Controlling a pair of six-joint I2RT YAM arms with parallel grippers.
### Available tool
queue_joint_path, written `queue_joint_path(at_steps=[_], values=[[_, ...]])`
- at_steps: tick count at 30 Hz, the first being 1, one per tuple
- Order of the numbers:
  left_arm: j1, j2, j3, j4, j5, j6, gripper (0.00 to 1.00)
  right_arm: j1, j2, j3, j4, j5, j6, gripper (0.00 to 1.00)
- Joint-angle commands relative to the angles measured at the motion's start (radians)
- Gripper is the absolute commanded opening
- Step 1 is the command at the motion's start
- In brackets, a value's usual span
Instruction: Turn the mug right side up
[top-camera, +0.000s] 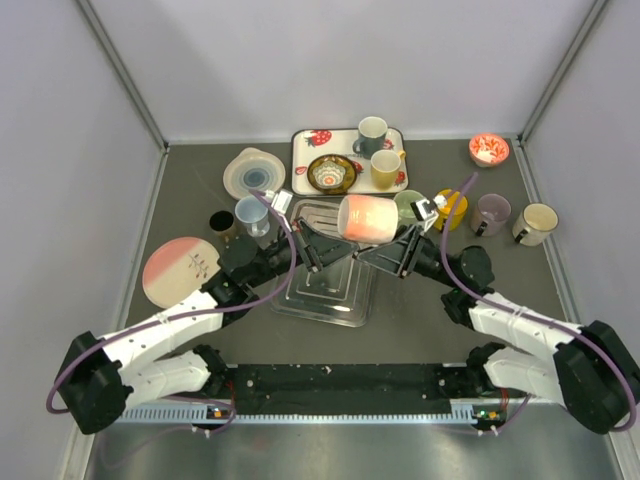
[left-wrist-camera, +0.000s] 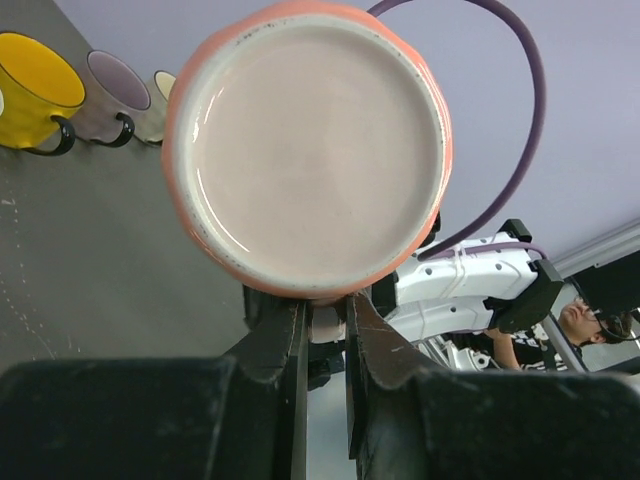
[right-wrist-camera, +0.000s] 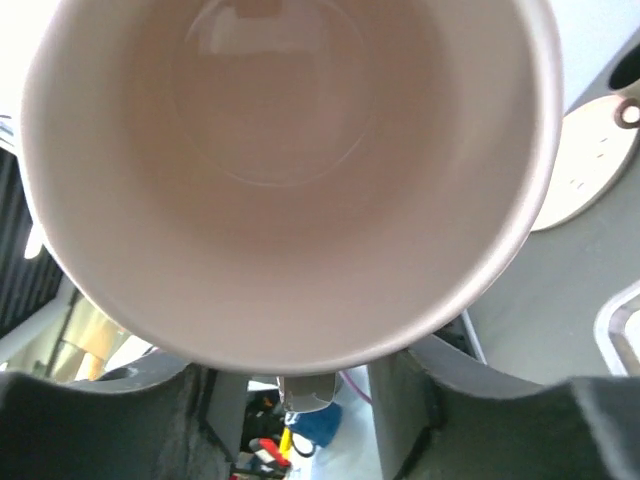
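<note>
A pink-orange mug lies on its side in the air over a clear dish rack, between both arms. Its pale base faces the left wrist camera and its open mouth faces the right wrist camera. My left gripper is shut on the mug's handle, just under the body. In the top view it sits at the mug's left end. My right gripper is at the rim end, its fingers on either side of the handle with gaps showing.
At the back stands a strawberry tray carrying two mugs and a bowl. To the right are yellow, purple and cream mugs and a red bowl. On the left lie a pink plate, a glass and a clear dish.
</note>
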Motion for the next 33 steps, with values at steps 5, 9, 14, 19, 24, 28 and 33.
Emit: queue_joint_path(at_steps=[5,9,14,19,24,28,33], values=[[-0.027,-0.018,-0.017,0.121,0.062,-0.012,0.00,0.006,0.071,0.029,0.376,0.030,0.140,0.23],[-0.029,-0.032,-0.029,0.115,0.059,-0.004,0.00,0.006,0.061,0.032,0.365,0.053,0.145,0.09],[-0.029,-0.074,-0.037,0.054,0.030,0.033,0.00,0.006,-0.007,0.047,0.142,0.047,0.058,0.00],[-0.029,-0.167,-0.031,-0.099,-0.046,0.114,0.44,0.008,-0.177,0.088,-0.215,0.059,-0.137,0.00],[-0.026,-0.279,-0.052,-0.184,-0.195,0.148,0.63,0.008,-0.295,0.162,-0.609,0.077,-0.283,0.00],[-0.024,-0.400,-0.029,-0.354,-0.316,0.203,0.70,0.007,-0.387,0.382,-1.164,0.164,-0.590,0.00],[-0.024,-0.494,-0.045,-0.578,-0.458,0.223,0.76,0.006,-0.299,0.676,-1.861,0.595,-0.866,0.00]])
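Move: The mug lies on its side in the air, its open end towards the right hand. Its middle is some 4 cm ahead of both hands and 4 cm above; it is about 3 cm to the right of the left hand and 1 cm left of the right. From the right hand, the green mug stands roughly 24 cm ahead and 11 cm right, the yellow mug 24 ahead and 22 right, both about 25 cm down; the metal tray's middle is 11 cm ahead, 9 left, 29 down. The mug's handle, still pinched by the left fingers, is taken by the half-open right gripper, which closes on it; both hands ease back about 1 cm together. The left fingers then open wide and that hand withdraws some 8 cm to the left, while the right hand carries the mug about 4 cm right, its fingertips tipping down some 30 degrees and swinging clockwise. ##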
